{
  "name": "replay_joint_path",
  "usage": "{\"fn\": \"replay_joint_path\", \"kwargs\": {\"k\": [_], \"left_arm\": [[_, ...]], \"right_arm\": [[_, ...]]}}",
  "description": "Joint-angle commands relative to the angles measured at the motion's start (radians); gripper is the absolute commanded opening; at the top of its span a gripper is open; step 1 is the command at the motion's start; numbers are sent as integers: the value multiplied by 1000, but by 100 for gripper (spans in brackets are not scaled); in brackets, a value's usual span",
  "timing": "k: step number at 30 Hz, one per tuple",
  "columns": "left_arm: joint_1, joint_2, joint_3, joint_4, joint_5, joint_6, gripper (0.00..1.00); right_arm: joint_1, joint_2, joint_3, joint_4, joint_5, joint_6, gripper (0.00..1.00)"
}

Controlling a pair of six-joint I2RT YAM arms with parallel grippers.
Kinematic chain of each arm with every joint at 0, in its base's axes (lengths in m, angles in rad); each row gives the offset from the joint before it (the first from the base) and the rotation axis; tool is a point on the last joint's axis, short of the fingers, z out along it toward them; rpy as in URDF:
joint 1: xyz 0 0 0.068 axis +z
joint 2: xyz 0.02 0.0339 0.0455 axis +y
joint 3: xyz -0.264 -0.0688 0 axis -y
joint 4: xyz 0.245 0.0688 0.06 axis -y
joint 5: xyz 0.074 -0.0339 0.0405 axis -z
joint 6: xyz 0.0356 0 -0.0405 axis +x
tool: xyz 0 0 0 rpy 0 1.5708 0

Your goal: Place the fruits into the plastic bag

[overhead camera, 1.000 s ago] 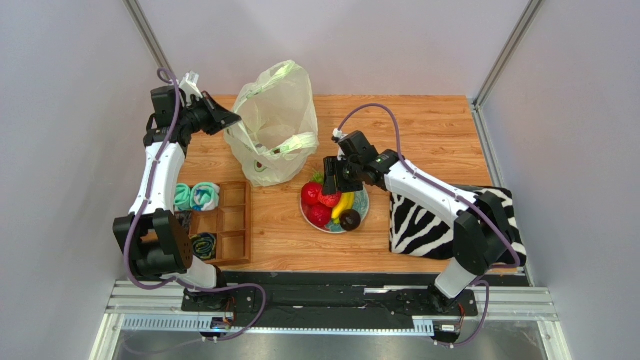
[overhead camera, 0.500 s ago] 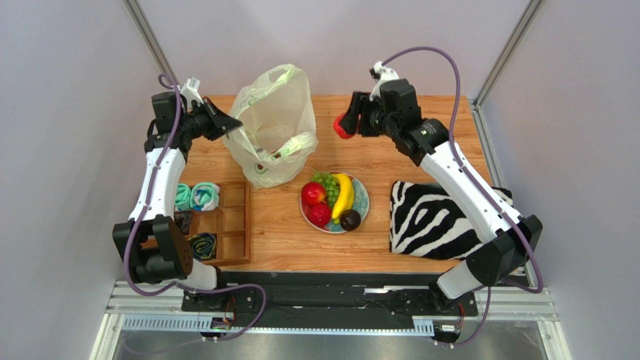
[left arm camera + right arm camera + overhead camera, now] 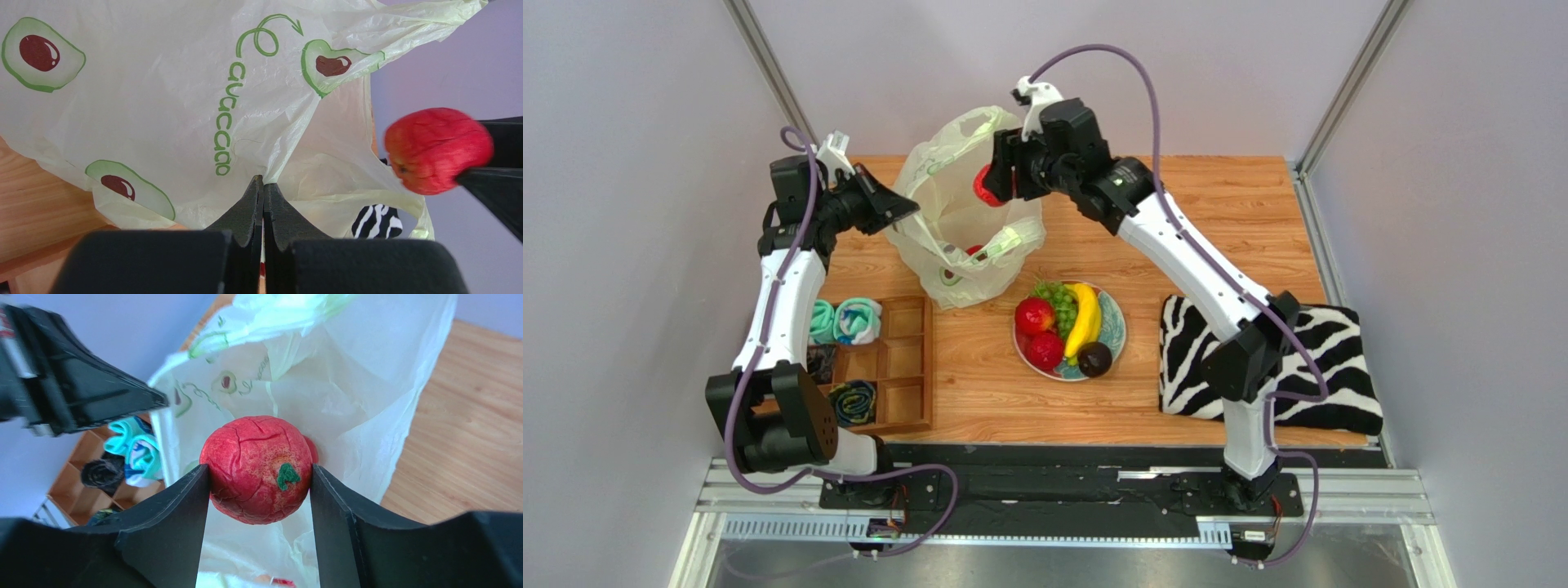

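Observation:
The pale yellow-green plastic bag [image 3: 971, 208] stands at the back of the table with its mouth held up. My left gripper [image 3: 906, 213] is shut on the bag's left rim [image 3: 270, 165]. My right gripper [image 3: 989, 186] hangs over the bag's mouth, shut on a red round fruit [image 3: 258, 469] that also shows in the left wrist view [image 3: 437, 150]. Something red [image 3: 976, 250] lies inside the bag. On the plate [image 3: 1116, 328] remain a banana [image 3: 1086, 316], green grapes [image 3: 1055, 300], two red fruits [image 3: 1039, 333] and a dark oval fruit [image 3: 1093, 359].
A wooden compartment tray [image 3: 901, 368] with rolled teal cloth bundles [image 3: 844, 321] sits at the left. A zebra-striped cloth [image 3: 1271, 361] lies at the right. Grey walls and metal posts close in the back and sides.
My right arm has lifted the red fruit off the plate, swung it back and then left until it hangs over the bag's mouth. The left gripper kept its hold on the bag.

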Motion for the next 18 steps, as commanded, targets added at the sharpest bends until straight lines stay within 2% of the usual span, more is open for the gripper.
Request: {"fn": "replay_joint_path", "kwargs": {"k": [1,7,9,10,11,16,18], "left_arm": [[-3,-39,-3,23,21,-9,0],[-3,-44,-3,18,23,-9,0],[-1,-46,-5,16,23,-8,0],[-3,-47,-5,16,23,-6,0],[-3,-49,-6,12,23,-5,0],[-3,-49,-6,9,23,-2,0],[-3,-47,-6,7,24,0,0]], "right_arm": [[-1,80,105,-105,6,-53,30],[4,129,105,-99,6,-39,31],[6,140,105,-107,6,-34,35],[6,143,105,-107,6,-34,38],[7,143,105,-110,6,-33,49],[9,138,97,-110,-1,-36,82],[7,138,94,-107,-3,-34,84]]}}
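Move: The right gripper already holds the wrinkled red fruit over the open plastic bag; the bag's middle lies level with this hand fore and aft, about 6 cm to its left and 15 cm below. The tomato already inside is some 7 cm left, 1 cm ahead and 23 cm down. The fruit plate stands roughly 15 cm back, 12 cm right and 29 cm below. From the left gripper, pinching the rim, the bag's middle is about 8 cm right, 1 cm ahead and 8 cm down. Lower the right gripper about 8 cm into the mouth of the bag, nearly straight down, tipping the fingers some 10 degrees further downward; stop there and open the fingers to let go of the wrinkled red fruit above the tomato. Keep the left gripper shut and still on the bag's rim so it stays open. ##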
